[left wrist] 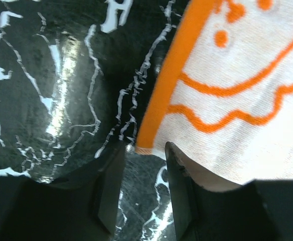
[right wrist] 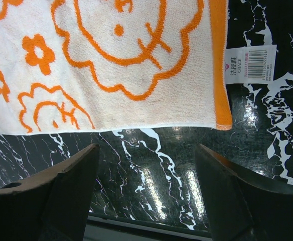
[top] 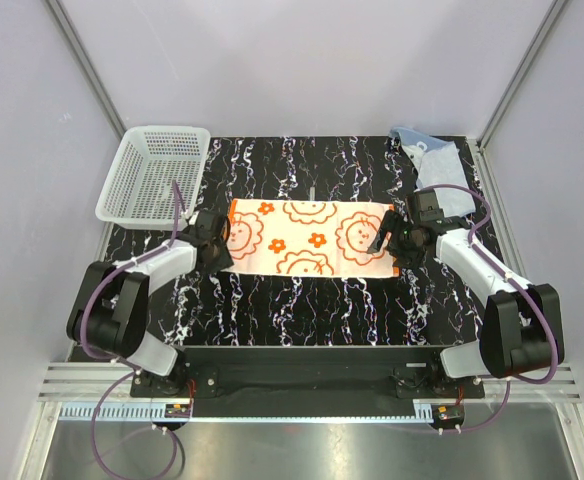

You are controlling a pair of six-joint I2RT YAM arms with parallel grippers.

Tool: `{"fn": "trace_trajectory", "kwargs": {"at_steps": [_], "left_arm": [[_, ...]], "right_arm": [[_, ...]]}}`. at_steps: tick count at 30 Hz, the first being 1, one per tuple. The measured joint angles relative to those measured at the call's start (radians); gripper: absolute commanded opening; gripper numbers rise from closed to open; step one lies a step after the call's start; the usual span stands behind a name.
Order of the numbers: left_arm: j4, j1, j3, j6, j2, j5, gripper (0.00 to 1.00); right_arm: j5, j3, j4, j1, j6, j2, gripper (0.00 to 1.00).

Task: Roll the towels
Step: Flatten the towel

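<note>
An orange towel (top: 307, 238) with white ground and orange cartoon prints lies spread flat in the middle of the table. My left gripper (top: 215, 245) sits at its left edge. In the left wrist view that gripper (left wrist: 144, 149) is partly open with only bare table between the fingers, and the towel's orange-hemmed corner (left wrist: 147, 143) lies just ahead of the gap. My right gripper (top: 387, 240) is at the towel's right end. In the right wrist view it (right wrist: 147, 150) stands wide open over the table, just off the towel's edge (right wrist: 136, 75). A light blue towel (top: 434, 157) lies crumpled at the back right.
A white mesh basket (top: 157, 172) stands at the back left corner. The table (top: 312, 310) is black marble with white veins. A white label (right wrist: 249, 63) sticks out from the orange towel's right hem. Metal frame posts rise at both back corners.
</note>
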Motion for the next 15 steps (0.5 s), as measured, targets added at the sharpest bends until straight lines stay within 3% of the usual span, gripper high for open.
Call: {"fn": "trace_trajectory", "kwargs": {"at_steps": [5,10,15], "left_arm": [[-0.003,0.024,0.041,-0.004,0.048,0.010,0.35],[0.004,0.035,0.071,-0.002,0.083,0.023,0.15],[0.007,0.036,0.071,0.001,0.083,0.034,0.11]], "right_arm": [[0.001,0.000,0.000,0.000,0.000,0.000,0.82],[0.010,0.000,-0.001,0.000,-0.001,0.000,0.82],[0.055,0.000,-0.013,-0.001,-0.005,0.000,0.81]]}}
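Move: The orange towel's near-left corner lies about 1 cm ahead of the left hand, in line with its half-open fingers and some 2 cm below. The white basket stands about 20 cm ahead of that hand and 14 cm to its left. From the right hand, the towel's near-right corner is about 3 cm to the right, 1 cm ahead and 8 cm below; the blue towel lies about 20 cm ahead and 10 cm to the right, on the table. Slide the left gripper forward about 2 cm, nearly level just above the table, so its fingers straddle the orange hem right by the near-left corner, and close them as you arrive to pinch the hem. Late on, start easing the open right gripper about 1 cm to the right, towards the near-right corner, without touching the cloth. ##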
